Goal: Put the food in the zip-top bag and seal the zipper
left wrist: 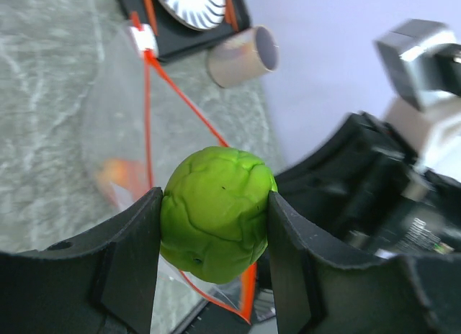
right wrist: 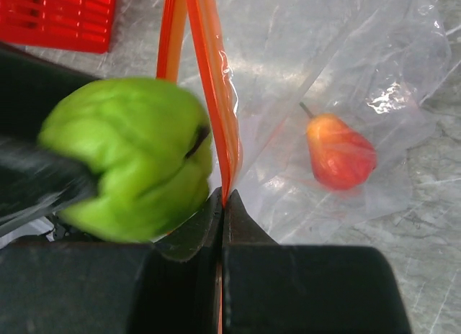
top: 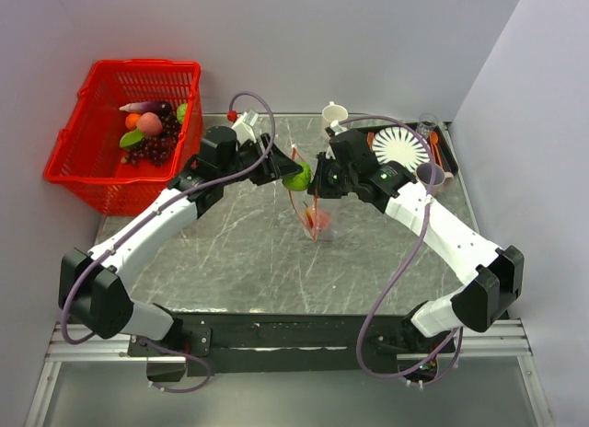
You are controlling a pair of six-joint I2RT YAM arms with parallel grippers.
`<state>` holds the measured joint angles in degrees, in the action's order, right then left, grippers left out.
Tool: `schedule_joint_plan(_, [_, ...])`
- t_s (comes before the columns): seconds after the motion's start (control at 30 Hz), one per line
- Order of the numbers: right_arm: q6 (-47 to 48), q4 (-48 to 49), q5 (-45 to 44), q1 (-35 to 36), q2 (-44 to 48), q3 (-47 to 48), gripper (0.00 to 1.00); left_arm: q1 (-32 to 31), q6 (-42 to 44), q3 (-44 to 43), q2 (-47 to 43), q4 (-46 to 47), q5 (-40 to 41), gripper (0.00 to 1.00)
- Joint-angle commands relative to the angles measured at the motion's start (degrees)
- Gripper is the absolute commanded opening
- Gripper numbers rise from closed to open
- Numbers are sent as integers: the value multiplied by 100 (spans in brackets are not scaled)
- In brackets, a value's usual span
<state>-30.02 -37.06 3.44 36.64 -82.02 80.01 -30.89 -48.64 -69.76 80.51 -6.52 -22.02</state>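
A lumpy green food ball is clamped between the fingers of my left gripper, held in the air right at the mouth of the zip-top bag. In the top view the ball hangs between both wrists above the table. My right gripper is shut on the zipper, pinching the red-orange strip and holding the clear bag up by its mouth. A red-orange pear lies inside the bag. The green ball sits just left of the strip.
A red mesh basket with fruit stands at the back left. A black tray at the back right carries a white ribbed plate and orange cutlery. A beige cup lies beside it, and a white cup stands behind.
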Motion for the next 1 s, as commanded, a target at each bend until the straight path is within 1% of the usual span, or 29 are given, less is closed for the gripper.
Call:
schedule_joint_plan(0.0, [-109,-3,-334,-17,89,322,0,-294,303,-73,157,-15,707,32])
schedule_joint_plan(0.1, [-232,75,-494,-52,212,226,0,-487,347,32,219,11,1068,33])
schedule_joint_plan(0.17, [-267,163,-389,-87,274,156,0,-575,373,24,263,-15,1243,36])
schedule_joint_plan(0.27, [-285,111,-388,-105,265,182,0,-716,504,-310,386,-576,1734,39])
schedule_joint_plan(0.3, [-285,102,-379,-105,274,191,0,-742,540,-467,439,-726,2023,42])
schedule_joint_plan(0.37, [-294,111,-379,-96,291,173,0,-804,593,-583,492,-982,2140,46])
schedule_joint_plan(0.4, [-303,120,-371,-105,309,156,0,-821,601,-626,501,-1017,2175,50])
schedule_joint_plan(0.43, [-320,137,-362,-113,344,147,0,-839,619,-627,501,-1044,2176,62])
schedule_joint_plan(0.47, [-329,146,-362,-114,336,121,0,-883,619,-636,492,-1044,2184,70])
schedule_joint_plan(0.5, [-338,155,-371,-114,353,112,0,-892,619,-618,448,-1026,2167,80])
schedule_joint_plan(0.6, [-364,164,-388,-122,371,59,0,-918,637,-627,229,-947,2097,91])
schedule_joint_plan(0.67, [-373,155,-406,-122,362,33,0,-918,698,-723,89,-1095,2097,99])
schedule_joint_plan(0.73, [-390,164,-397,-122,371,-3,0,-918,847,-1030,53,-1315,2088,99])
schedule_joint_plan(0.8, [-408,208,-362,-131,379,-90,0,-918,944,-1398,26,-1753,2149,99])
schedule_joint_plan(0.87, [-417,269,-362,-140,415,-187,0,-918,1041,-1575,-52,-1983,2185,99])
schedule_joint_plan(0.97, [-434,304,-362,-140,432,-266,0,-901,1181,-1787,-280,-2309,2648,99])
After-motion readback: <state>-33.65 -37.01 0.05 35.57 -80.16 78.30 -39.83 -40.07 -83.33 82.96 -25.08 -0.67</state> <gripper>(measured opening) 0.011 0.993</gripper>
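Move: The left hand still holds the green fruit over the bag's open mouth, whose middle lies about 4 cm to its right, some 2 cm back and 5 cm below. The rim pinched by the right fingers is roughly 6 cm right, 1 cm back and 5 cm below; the pear inside is about 8 cm right, 3 cm ahead and 22 cm down. From the right hand, the mouth's middle lies some 3 cm left, level fore and aft, 1 cm below. Down into the bag's mouth by about 6 cm, the left hand carries the green fruit, edging slightly right and rolling some 15 degrees so that its left side rises; at the bottom the fingers open wide and let go, and the hand climbs back out about 7 cm, empty. The right hand keeps its pinch on the rim, drawing it some 1.5 cm to the right. ##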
